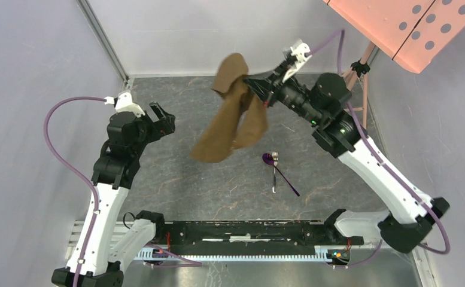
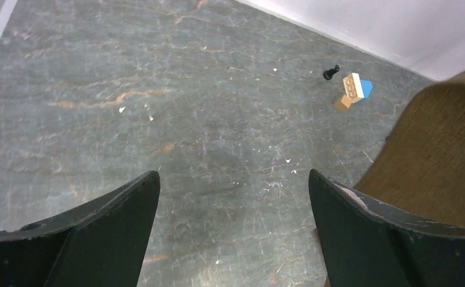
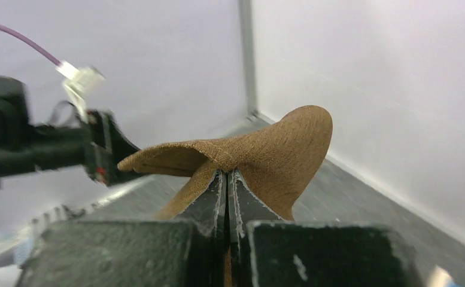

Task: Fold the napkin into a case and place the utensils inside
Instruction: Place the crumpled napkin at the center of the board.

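Note:
The brown napkin (image 1: 233,113) hangs crumpled in the air over the back middle of the table, pinched near its top by my right gripper (image 1: 255,88), which is shut on it. In the right wrist view the cloth (image 3: 260,152) drapes over the closed fingertips (image 3: 227,174). My left gripper (image 1: 163,118) stands open to the left of the napkin, apart from it, with nothing between its fingers (image 2: 116,215); the cloth's edge (image 2: 439,155) shows beyond its right finger. The purple spoon (image 1: 277,167) and silver fork (image 1: 274,170) lie crossed on the table right of centre.
A small tan and blue toy block (image 2: 354,91) and a tiny black piece (image 2: 331,73) lie near the back wall. A pink perforated panel (image 1: 409,27) on a stand leans at the back right. Grey walls close in the marbled table (image 1: 182,179).

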Robot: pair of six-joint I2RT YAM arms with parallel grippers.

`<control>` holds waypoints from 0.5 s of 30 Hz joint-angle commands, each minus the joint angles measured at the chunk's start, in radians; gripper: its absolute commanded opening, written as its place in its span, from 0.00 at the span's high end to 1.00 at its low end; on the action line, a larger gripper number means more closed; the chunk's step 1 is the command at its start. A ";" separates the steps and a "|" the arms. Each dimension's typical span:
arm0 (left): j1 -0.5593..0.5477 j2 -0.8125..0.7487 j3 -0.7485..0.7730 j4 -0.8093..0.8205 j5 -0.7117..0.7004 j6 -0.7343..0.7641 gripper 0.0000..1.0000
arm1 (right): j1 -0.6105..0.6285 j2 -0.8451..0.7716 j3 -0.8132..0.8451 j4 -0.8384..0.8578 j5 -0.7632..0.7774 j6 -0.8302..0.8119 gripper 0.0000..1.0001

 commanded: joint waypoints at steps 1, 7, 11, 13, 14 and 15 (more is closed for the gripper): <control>-0.001 -0.064 0.072 -0.125 -0.123 -0.116 0.00 | 0.049 0.135 0.125 0.099 -0.182 0.100 1.00; -0.001 -0.219 0.037 -0.206 -0.192 -0.155 0.00 | 0.080 0.174 -0.232 0.227 -0.218 0.224 0.65; -0.001 -0.186 0.030 -0.257 -0.069 -0.159 0.00 | 0.074 0.200 -0.368 0.009 -0.020 0.042 0.33; -0.001 -0.136 0.011 -0.258 0.045 -0.166 0.00 | 0.073 0.202 -0.410 -0.047 0.022 -0.035 0.27; 0.000 -0.101 -0.003 -0.258 0.088 -0.172 0.00 | 0.075 0.196 -0.434 -0.050 0.012 -0.069 0.26; 0.000 -0.070 -0.016 -0.257 0.143 -0.177 0.00 | 0.078 0.189 -0.454 -0.036 -0.014 -0.091 0.25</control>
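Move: High above the board, about 45 cm up, the right hand already pinches the hanging napkin; the bare stretch of board it is thrown onto lies some 15 cm to this hand's left and 2 cm ahead. The spoon lies roughly 12 cm to the hand's right and 2 cm ahead, the fork about 10 cm right and 3 cm ahead. From the empty left hand that bare stretch is some 5 cm right, 2 cm ahead and 29 cm below. Swinging the napkin on to the left by about 8 cm with a small lift, the right hand then whips down fast towards the board, some 30 cm, its fingers tipping downward and spreading from shut to about three-quarters open to let go of the cloth; it eases back right at the end. The open left hand draws back about 6 cm and slightly left, out of the way. ##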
